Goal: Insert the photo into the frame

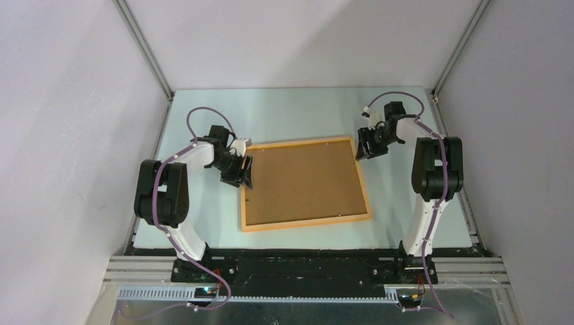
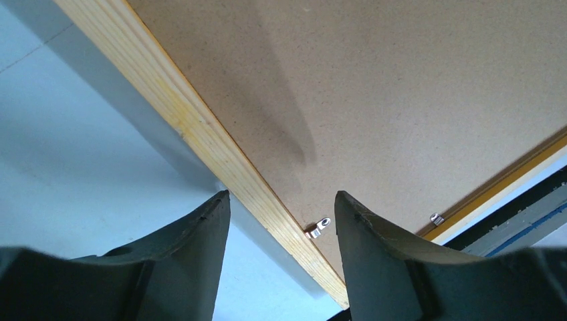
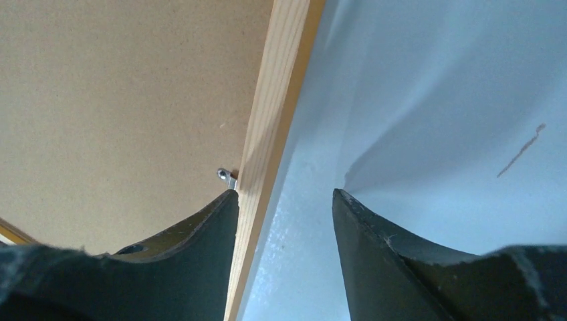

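The frame [image 1: 304, 221] lies flat mid-table, its opening filled by a brown backing board [image 1: 301, 179]. The photo is hidden. My left gripper [image 1: 240, 177] hangs open over the frame's left rail. In the left wrist view that rail [image 2: 200, 127] runs between the open fingers of the left gripper [image 2: 281, 195], and a small metal tab [image 2: 319, 227] lies on the board just inside it. My right gripper [image 1: 363, 150] is open at the frame's far right corner. In the right wrist view the right gripper [image 3: 284, 192] straddles the right rail [image 3: 274, 114], beside a metal tab [image 3: 226, 176].
The pale blue table [image 1: 298, 112] is walled by grey panels at the left, right and back. A second metal tab [image 2: 436, 219] sits at the frame's near rail. Both arm bases are bolted to the black strip along the near edge.
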Controlling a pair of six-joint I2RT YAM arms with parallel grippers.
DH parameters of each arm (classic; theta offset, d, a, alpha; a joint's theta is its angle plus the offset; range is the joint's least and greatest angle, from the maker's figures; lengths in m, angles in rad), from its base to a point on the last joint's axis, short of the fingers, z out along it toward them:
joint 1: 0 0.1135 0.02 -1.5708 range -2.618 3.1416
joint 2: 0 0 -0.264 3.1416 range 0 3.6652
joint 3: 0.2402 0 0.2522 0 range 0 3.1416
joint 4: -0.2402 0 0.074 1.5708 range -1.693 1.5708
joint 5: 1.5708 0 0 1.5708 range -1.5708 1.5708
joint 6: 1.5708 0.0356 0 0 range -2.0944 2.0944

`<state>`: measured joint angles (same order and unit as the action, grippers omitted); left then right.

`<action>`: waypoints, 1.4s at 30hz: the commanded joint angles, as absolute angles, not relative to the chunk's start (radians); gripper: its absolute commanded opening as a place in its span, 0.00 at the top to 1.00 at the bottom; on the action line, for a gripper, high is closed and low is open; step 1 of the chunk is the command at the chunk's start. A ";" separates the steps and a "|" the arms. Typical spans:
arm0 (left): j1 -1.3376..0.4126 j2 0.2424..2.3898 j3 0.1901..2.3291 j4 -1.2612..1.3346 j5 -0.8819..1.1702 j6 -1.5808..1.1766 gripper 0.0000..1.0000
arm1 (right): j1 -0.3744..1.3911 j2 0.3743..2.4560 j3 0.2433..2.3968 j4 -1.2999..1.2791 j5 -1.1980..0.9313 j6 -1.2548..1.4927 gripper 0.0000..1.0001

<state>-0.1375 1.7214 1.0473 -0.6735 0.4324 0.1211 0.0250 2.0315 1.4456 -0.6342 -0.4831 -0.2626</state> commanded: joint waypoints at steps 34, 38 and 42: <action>-0.118 1.025 0.967 -0.629 -0.060 0.320 0.00 | 0.380 1.311 1.050 -0.704 -0.267 -0.464 0.01; -0.119 0.924 0.910 -0.653 -0.003 0.374 0.00 | 0.489 1.221 0.993 -0.750 -0.282 -0.495 0.01; -0.126 0.882 0.901 -0.697 0.116 0.384 0.00 | 0.624 1.188 0.927 -0.746 -0.227 -0.496 0.03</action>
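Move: The closed-up frame's middle lies about 20 cm right of the left hand and 1 cm ahead; from the right hand it is some 22 cm left and 8 cm back. Both hands hover at its side rails, the wood a couple of cm below. The left rail's clip sits roughly 3 cm back and 1 cm right of the left hand, the right rail's clip about 3 cm left of the right hand, level with it. The frame is left alone as both arms withdraw, fingers spreading wide. The left hand rises about 16 cm and moves some 9 cm left off its rail, out over bare table, tipping its fingers up towards forward. The right hand lifts first, then sweeps back and left across the backing near the frame's near right corner, rising on the way and turning about 30 degrees counter-clockwise. ##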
